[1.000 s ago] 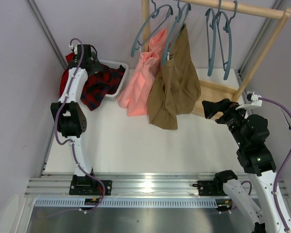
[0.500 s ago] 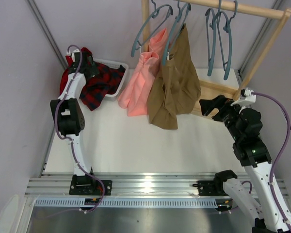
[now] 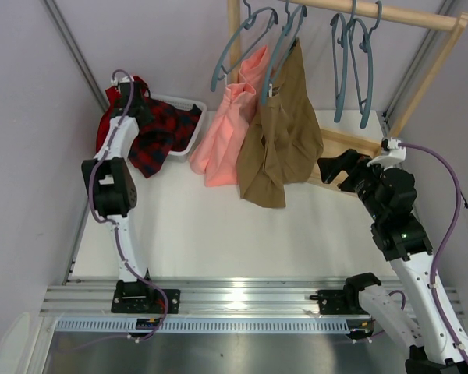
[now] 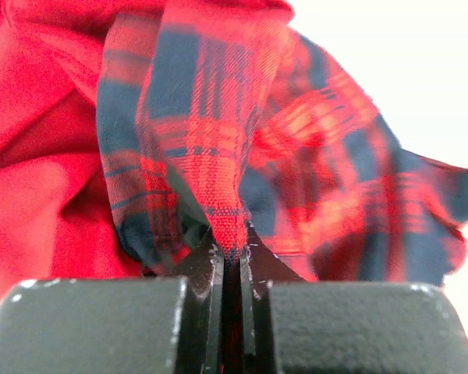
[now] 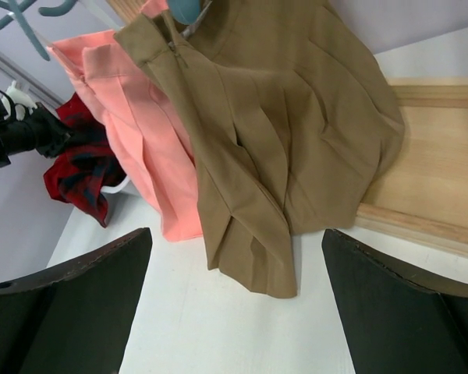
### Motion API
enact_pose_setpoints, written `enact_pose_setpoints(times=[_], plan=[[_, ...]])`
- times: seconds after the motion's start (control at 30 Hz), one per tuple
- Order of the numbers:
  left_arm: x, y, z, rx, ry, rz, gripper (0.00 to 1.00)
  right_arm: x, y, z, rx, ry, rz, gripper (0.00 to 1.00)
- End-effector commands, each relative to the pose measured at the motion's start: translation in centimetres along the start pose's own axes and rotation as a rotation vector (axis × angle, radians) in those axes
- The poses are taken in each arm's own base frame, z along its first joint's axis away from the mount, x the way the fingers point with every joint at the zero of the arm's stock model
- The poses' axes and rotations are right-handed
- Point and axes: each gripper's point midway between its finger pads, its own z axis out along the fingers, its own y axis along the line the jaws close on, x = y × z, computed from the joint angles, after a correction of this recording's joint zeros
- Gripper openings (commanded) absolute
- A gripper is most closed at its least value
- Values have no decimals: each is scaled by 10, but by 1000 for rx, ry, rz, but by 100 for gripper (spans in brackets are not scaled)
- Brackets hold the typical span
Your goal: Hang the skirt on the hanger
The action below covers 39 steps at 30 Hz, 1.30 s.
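The skirt [image 3: 162, 134], red-and-black tartan, lies bunched in and over a white basket [image 3: 190, 134] at the back left. My left gripper [image 3: 132, 107] is down on it. In the left wrist view a raised fold of the skirt [image 4: 210, 125] runs into my left gripper [image 4: 230, 253], whose jaws are shut on it. Blue-grey hangers hang on the wooden rail: two [image 3: 232, 48] at the left and two bare ones [image 3: 352, 66] at the right. My right gripper [image 3: 333, 167] is open with nothing in it beside the tan garment. In its own view the right gripper [image 5: 235, 257] faces that garment.
A pink garment [image 3: 225, 128] and a tan garment [image 3: 285, 132] hang from the rail [image 3: 390, 13]. A plain red cloth [image 3: 106, 125] lies under the skirt by the left wall. The wooden rack base [image 3: 351, 144] and its slanted post [image 3: 421, 78] stand at the back right.
My left gripper has gone from open to shut on a fold of the skirt, after dropping onto the basket. My right arm has shifted slightly back and left, still open.
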Motion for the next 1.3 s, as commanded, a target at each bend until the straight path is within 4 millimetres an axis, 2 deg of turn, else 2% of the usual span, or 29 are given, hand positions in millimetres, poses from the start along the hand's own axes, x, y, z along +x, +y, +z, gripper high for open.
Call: enact_pose_setpoints(times=[0.0,0.03,0.1,0.13,0.2,0.23,0.27,0.3,0.37,0.4,0.47,0.5,0.57,0.6,0.67,0.7,0.73,0.77,0.8,0.9,0.97,1.0,1.03,1.1,1.27], plan=[[-130,-29,-107,160,-296,9,0,-32,28,-7,-114,-95,-2,99],[-137,-33,-123,180,-308,15,0,-32,35,-8,-149,-90,-6,99],[-161,-46,-175,244,-356,45,0,-33,45,-8,-207,-88,-14,99],[-166,-50,-191,263,-367,60,0,-33,49,-9,-225,-87,-16,99],[-184,-58,-238,312,-420,98,0,-33,55,-8,-258,-82,-15,99],[-184,-62,-256,324,-419,126,0,-33,57,-8,-270,-82,-15,99],[-195,-59,-285,335,-463,132,0,-33,60,-8,-282,-77,-13,99],[-189,-76,-303,379,-465,154,0,-32,65,-8,-309,-73,-17,99],[-189,-78,-336,419,-483,172,0,-30,72,-10,-351,-64,-27,99],[-193,-79,-369,455,-521,170,0,-30,81,-13,-403,-57,-41,99],[-186,-77,-401,497,-525,181,0,-30,94,-19,-468,-49,-52,99],[-185,-73,-436,524,-564,181,0,-28,100,-22,-501,-43,-58,99],[-168,-69,-452,536,-550,203,0,-27,107,-26,-525,-35,-55,99],[-158,-65,-477,562,-568,207,0,-27,107,-26,-517,-36,-51,100],[-147,-62,-501,599,-584,214,0,-25,107,-28,-514,-31,-54,99],[-130,-65,-497,617,-541,224,0,-22,105,-28,-499,-20,-51,99],[-124,-58,-519,654,-555,202,0,-21,103,-28,-493,-15,-51,99],[-116,-54,-527,674,-540,194,0,-16,100,-27,-481,2,-47,99],[-100,-54,-520,684,-490,198,0,-14,99,-27,-474,12,-47,99],[-75,-47,-539,754,-462,173,0,-2,94,-28,-463,52,-40,99],[-54,-49,-534,790,-406,173,0,4,90,-26,-444,70,-25,99],[-50,-52,-535,815,-398,168,0,10,86,-24,-431,85,-18,99],[-35,-59,-522,829,-339,167,0,12,84,-22,-421,90,-9,99],[-18,-74,-522,891,-289,177,0,17,76,-16,-371,108,23,99],[26,-111,-508,912,-172,234,0,33,49,-10,-218,165,49,99]])
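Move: Beyond the basket's left side, the left fingers are already shut on the plaid skirt, whose middle lies about 10 cm right, 8 back and 8 below; the basket sits some 15 right, 4 back. The nearer empty hanger is roughly 59 right, 14 back and 30 above. From the open right hand, the plaid skirt lies about 24 ahead, 44 left, 27 below; the pink skirt is 18 ahead, 20 left, the brown one 18 ahead, 7 left. Hoisting the pinched plaid skirt about 40 cm up off the basket, the left hand sweeps back nearly as far and rightward towards the right hand, then sinks some 13 cm while still going right; its fingers tip up towards level and swing clockwise, keeping their hold. The open right hand shifts about 7 cm left, rising then sinking again, and turns some 20 degrees counter-clockwise towards the skirt. ##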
